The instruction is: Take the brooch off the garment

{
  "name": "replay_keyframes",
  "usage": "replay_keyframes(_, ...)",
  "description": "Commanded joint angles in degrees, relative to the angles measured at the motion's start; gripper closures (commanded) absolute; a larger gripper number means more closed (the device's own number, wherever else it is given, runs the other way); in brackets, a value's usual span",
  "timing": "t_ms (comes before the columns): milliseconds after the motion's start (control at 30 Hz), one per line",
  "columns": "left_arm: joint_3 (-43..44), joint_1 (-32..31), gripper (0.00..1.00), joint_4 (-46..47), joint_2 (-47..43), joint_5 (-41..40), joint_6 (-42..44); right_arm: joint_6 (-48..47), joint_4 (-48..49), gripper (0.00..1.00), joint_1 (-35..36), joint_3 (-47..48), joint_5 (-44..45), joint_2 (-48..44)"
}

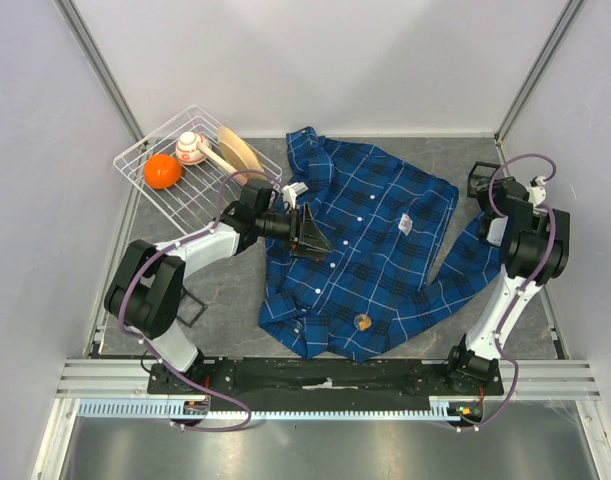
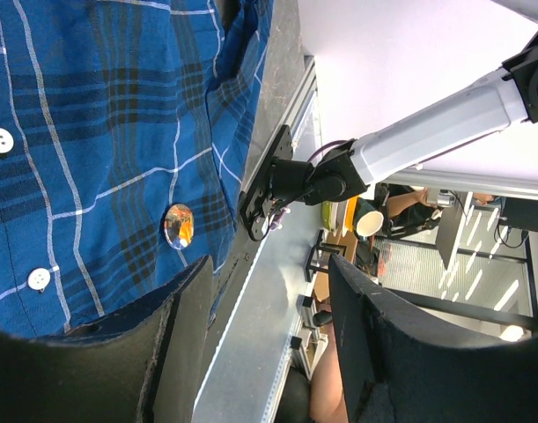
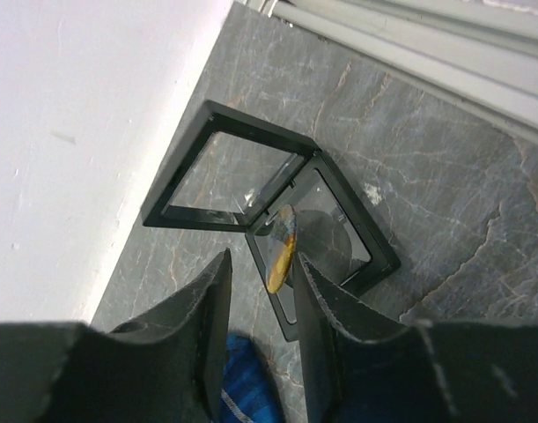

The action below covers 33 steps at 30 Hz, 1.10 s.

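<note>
The blue plaid shirt [image 1: 370,235] lies spread on the grey table. A round orange-and-silver brooch [image 1: 363,321] sits on its lower front, and it also shows in the left wrist view [image 2: 179,226]. My left gripper [image 1: 310,240] hovers over the shirt's left side, open and empty [image 2: 269,344]. My right gripper [image 1: 493,205] is at the far right over an open black frame case [image 3: 277,220]. It is open [image 3: 261,264]. A second round orange disc [image 3: 282,249] stands edge-on just beyond its fingertips, over the case's lower half; I cannot tell whether it touches a finger.
A white wire rack [image 1: 145,150] at the back left holds an orange fruit [image 1: 162,171], a cup and plates. A black square frame [image 1: 190,305] lies by the left arm. Walls close in the table on the left, back and right.
</note>
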Motion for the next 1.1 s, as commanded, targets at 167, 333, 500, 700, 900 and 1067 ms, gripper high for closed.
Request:
replay_keyframes(167, -0.2, 0.2, 0.39, 3.0, 0.5, 2.3, -1.2, -3.4, -5.4, 0.51, -0.1, 1.6, 3.3, -5.6)
replay_keyframes(333, -0.3, 0.2, 0.39, 3.2, 0.5, 2.6, -1.2, -5.6, -10.7, 0.46, -0.1, 2.4, 5.1, -7.3)
replay_keyframes(500, -0.4, 0.2, 0.38, 3.2, -0.1, 2.1, -0.8, -13.8, -29.2, 0.43, 4.4, 7.6, 12.5, -14.7)
replay_keyframes(700, 1.1, -1.6, 0.37, -3.3, -4.7, -2.1, 5.6, -19.1, -56.5, 0.4, 19.5, 15.2, 18.2, -25.0)
replay_keyframes(900, 6.8, -8.3, 0.37, -17.8, -7.1, -6.2, 13.6, -18.6, -66.2, 0.4, 42.3, 5.5, 17.0, -40.6)
replay_keyframes(1067, 1.9, -15.4, 0.35, -17.9, -16.6, -15.0, 11.5, -13.2, -70.4, 0.4, 55.0, -8.9, 14.2, -54.0)
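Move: Some 37 cm back and 37 cm to the left of the right hand, 3 cm lower, the second brooch is still on the garment. The open black box is right under this hand, about 2 cm ahead and 1 cm left, 3 cm down; the white tag sits roughly 10 cm back and 24 cm left. From the left hand the second brooch is about 17 cm back, 12 cm right and 14 cm below. Spreading its already parted fingers wider around the first brooch at the box, the right hand barely shifts at first, then sweeps left about 35 cm, rising and drawing back some 15 cm each, over the garment towards the second brooch while turning some 40 degrees counter-clockwise. Late on, the left hand moves back about 6 cm, a little right and up, also nearing that brooch with fingers open. ##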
